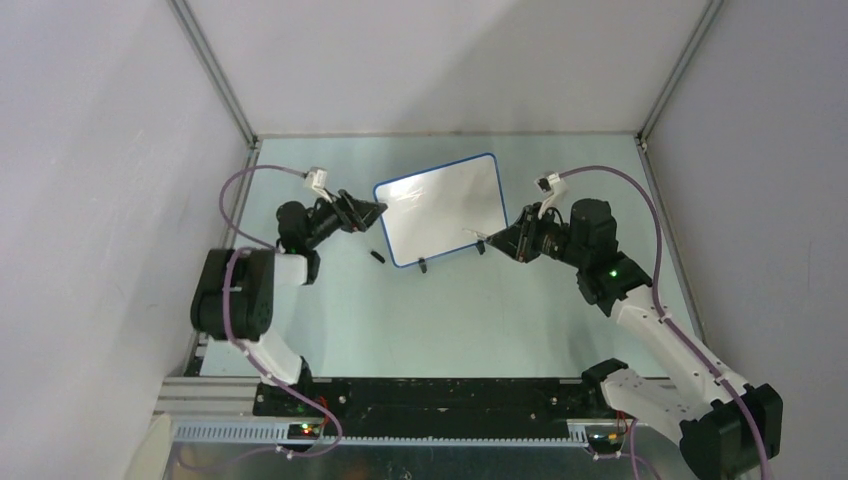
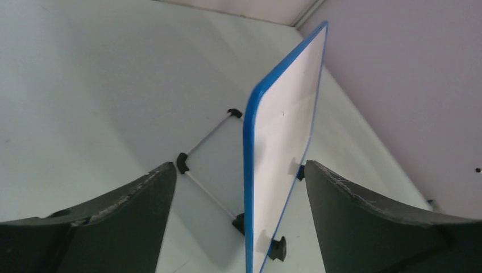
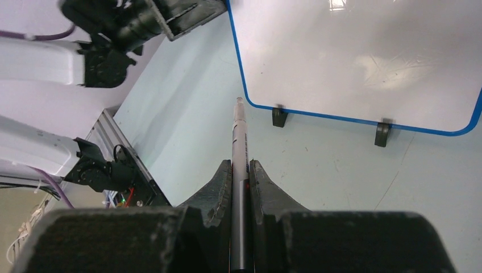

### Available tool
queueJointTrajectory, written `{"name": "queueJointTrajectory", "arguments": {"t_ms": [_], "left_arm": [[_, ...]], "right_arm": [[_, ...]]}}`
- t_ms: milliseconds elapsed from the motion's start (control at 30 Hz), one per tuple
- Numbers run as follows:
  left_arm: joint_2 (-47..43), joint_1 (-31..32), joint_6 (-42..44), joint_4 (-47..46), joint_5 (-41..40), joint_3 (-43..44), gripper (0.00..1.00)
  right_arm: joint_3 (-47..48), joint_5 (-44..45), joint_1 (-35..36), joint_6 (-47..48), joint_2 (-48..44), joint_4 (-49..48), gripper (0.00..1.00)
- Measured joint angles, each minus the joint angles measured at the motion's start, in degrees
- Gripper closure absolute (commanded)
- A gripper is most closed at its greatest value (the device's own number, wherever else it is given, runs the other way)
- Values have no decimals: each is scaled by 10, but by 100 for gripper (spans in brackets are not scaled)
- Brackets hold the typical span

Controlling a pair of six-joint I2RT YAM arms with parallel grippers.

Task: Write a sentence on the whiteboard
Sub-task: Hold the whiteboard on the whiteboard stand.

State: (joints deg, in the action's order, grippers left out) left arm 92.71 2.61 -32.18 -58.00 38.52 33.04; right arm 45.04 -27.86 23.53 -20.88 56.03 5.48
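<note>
The whiteboard (image 1: 440, 205), white with a thin blue frame, stands tilted on two black clip feet (image 3: 279, 116) at the table's middle. Its white face (image 3: 352, 57) looks blank; no sentence shows on it. My left gripper (image 1: 375, 212) is open at the board's left edge. In the left wrist view the blue edge (image 2: 248, 170) runs between its wide-apart fingers (image 2: 142, 205) with a gap on each side. My right gripper (image 3: 240, 163) is shut on a slim marker pen (image 3: 240, 136). The pen's tip is near the board's lower right corner.
A small black cap-like piece (image 1: 376, 257) lies on the table below the board's left corner. A thin wire stand with black ends (image 2: 207, 165) props the board from behind. Grey walls enclose the table on three sides.
</note>
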Motion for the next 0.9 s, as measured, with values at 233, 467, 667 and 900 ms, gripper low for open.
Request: {"name": "queueJointTrajectory", "arguments": {"t_ms": [233, 467, 667, 900], "left_arm": [[105, -13, -103, -118, 79, 58, 32], [130, -13, -134, -145, 123, 120, 58], [150, -13, -130, -105, 145, 156, 60], [150, -12, -112, -52, 159, 166, 64]], "right_arm": [[2, 0, 0, 1, -16, 1, 100], [3, -1, 0, 2, -16, 2, 100], [3, -3, 1, 2, -14, 2, 100], [3, -5, 1, 2, -11, 2, 100]]}}
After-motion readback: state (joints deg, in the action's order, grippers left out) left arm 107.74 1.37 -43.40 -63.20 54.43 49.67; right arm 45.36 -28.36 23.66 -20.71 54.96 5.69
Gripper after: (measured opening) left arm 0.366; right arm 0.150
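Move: The whiteboard's middle lies about 13 cm right of the left hand, 2 cm ahead and 5 cm below, with its upper left corner only some 3 cm ahead, 1 cm left and 2 cm up. The black cap lies on the table 3 cm back, 2 cm left and 15 cm below. From the right hand, which still holds the marker, the whiteboard's middle is about 14 cm ahead, 10 cm left and 14 cm below. Bring the left gripper forward and to the right, about 4 cm in all, up along the whiteboard's left edge to its upper left corner, rising some 3 cm midway and sinking back by half. Swing the fingers about 15 degrees clockwise and narrow them from almost fully open to roughly a third, one either side of the board; a firm pinch can't be seen yet. ##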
